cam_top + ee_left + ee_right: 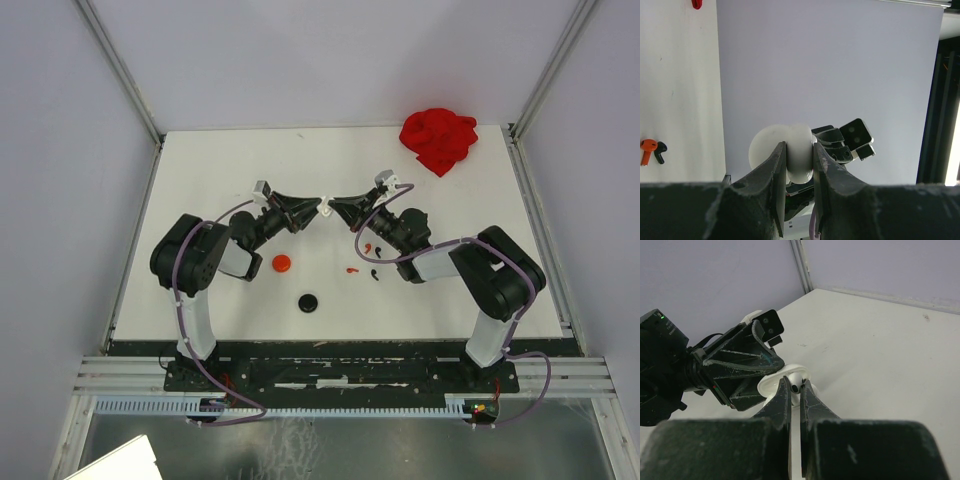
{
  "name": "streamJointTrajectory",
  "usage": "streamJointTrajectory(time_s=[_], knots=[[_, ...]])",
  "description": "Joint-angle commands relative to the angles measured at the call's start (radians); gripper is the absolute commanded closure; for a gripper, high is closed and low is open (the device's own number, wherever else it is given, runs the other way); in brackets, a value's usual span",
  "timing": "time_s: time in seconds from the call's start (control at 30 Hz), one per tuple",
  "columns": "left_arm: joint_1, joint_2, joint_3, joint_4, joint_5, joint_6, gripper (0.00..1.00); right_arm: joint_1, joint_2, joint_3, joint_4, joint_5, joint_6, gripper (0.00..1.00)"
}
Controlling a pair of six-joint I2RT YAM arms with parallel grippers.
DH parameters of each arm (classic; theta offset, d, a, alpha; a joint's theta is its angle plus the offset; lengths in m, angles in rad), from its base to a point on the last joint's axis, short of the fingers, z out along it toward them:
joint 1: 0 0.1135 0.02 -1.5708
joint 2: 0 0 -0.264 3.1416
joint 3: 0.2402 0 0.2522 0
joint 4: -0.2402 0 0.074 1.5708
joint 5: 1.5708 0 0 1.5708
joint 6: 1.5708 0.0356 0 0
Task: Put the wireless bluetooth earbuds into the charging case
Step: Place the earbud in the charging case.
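My left gripper is shut on the round white charging case and holds it above the table with its lid open. In the right wrist view the case faces my right gripper, which is shut on a white earbud. The earbud's tip sits at the case's open rim. From above, the left gripper and the right gripper meet tip to tip over the middle of the table. Red earbuds and two black earbuds lie loose on the table below the right arm.
A red disc and a black disc lie on the white table near the left arm. A crumpled red cloth sits at the back right corner. A red earbud and a black earbud show in the left wrist view.
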Motion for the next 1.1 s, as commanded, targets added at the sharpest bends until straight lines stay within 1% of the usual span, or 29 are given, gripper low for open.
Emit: streamJointTrajectory(time_s=[0.0, 0.23, 0.3, 0.37, 0.57, 0.73, 0.87, 0.97, 1.03, 1.07], knots=[[-0.002, -0.066, 0.016, 0.209, -0.012, -0.031, 0.97, 0.004, -0.014, 0.018, -0.022, 0.002, 0.053, 0.99], [-0.003, -0.068, 0.023, 0.209, -0.022, -0.036, 0.97, 0.003, 0.012, 0.026, 0.014, 0.02, 0.117, 0.99], [-0.004, -0.067, 0.025, 0.21, -0.025, -0.038, 0.97, 0.002, 0.019, 0.03, 0.013, 0.021, 0.124, 0.96], [-0.002, -0.066, 0.025, 0.209, -0.029, -0.038, 0.97, 0.003, 0.02, 0.033, 0.003, 0.02, 0.126, 0.89], [-0.003, -0.055, 0.022, 0.209, -0.034, -0.037, 0.97, 0.002, 0.005, 0.026, -0.004, 0.03, 0.112, 0.59], [-0.004, -0.033, 0.014, 0.21, -0.033, -0.025, 0.97, -0.008, -0.042, 0.011, 0.003, 0.044, 0.103, 0.46], [-0.003, -0.011, 0.007, 0.21, -0.035, -0.013, 0.97, -0.017, -0.1, -0.008, -0.014, 0.059, 0.092, 0.45], [-0.002, 0.008, 0.0, 0.21, -0.039, -0.006, 0.97, -0.022, -0.17, -0.033, -0.066, 0.093, 0.056, 0.44], [-0.002, 0.019, -0.004, 0.209, -0.041, -0.002, 0.97, -0.023, -0.233, -0.032, -0.173, 0.115, 0.002, 0.44], [-0.002, 0.021, -0.006, 0.209, -0.043, -0.002, 0.97, -0.024, -0.27, -0.021, -0.279, 0.135, -0.018, 0.45]])
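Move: Barely 2 cm to the right hand's left, level in reach and slightly lower, is the charging case, held in the left fingers, while the right fingers pinch the white earbud at its well. An orange earbud lies on the table about 8 cm right and 1 cm back of the right hand, roughly 15 cm below; an orange disc is about 12 cm left, 5 cm back. From the left hand the case is about 2 cm to the right. Rolling about 5 degrees around its own finger line with the white earbud still pinched at the case, the right hand then stays almost in place and opens its fingers to about half, letting go of the earbud. Only after that does it back off from the case, up and to the right by 2–3 cm. The left hand keeps its hold on the case, practically still. ##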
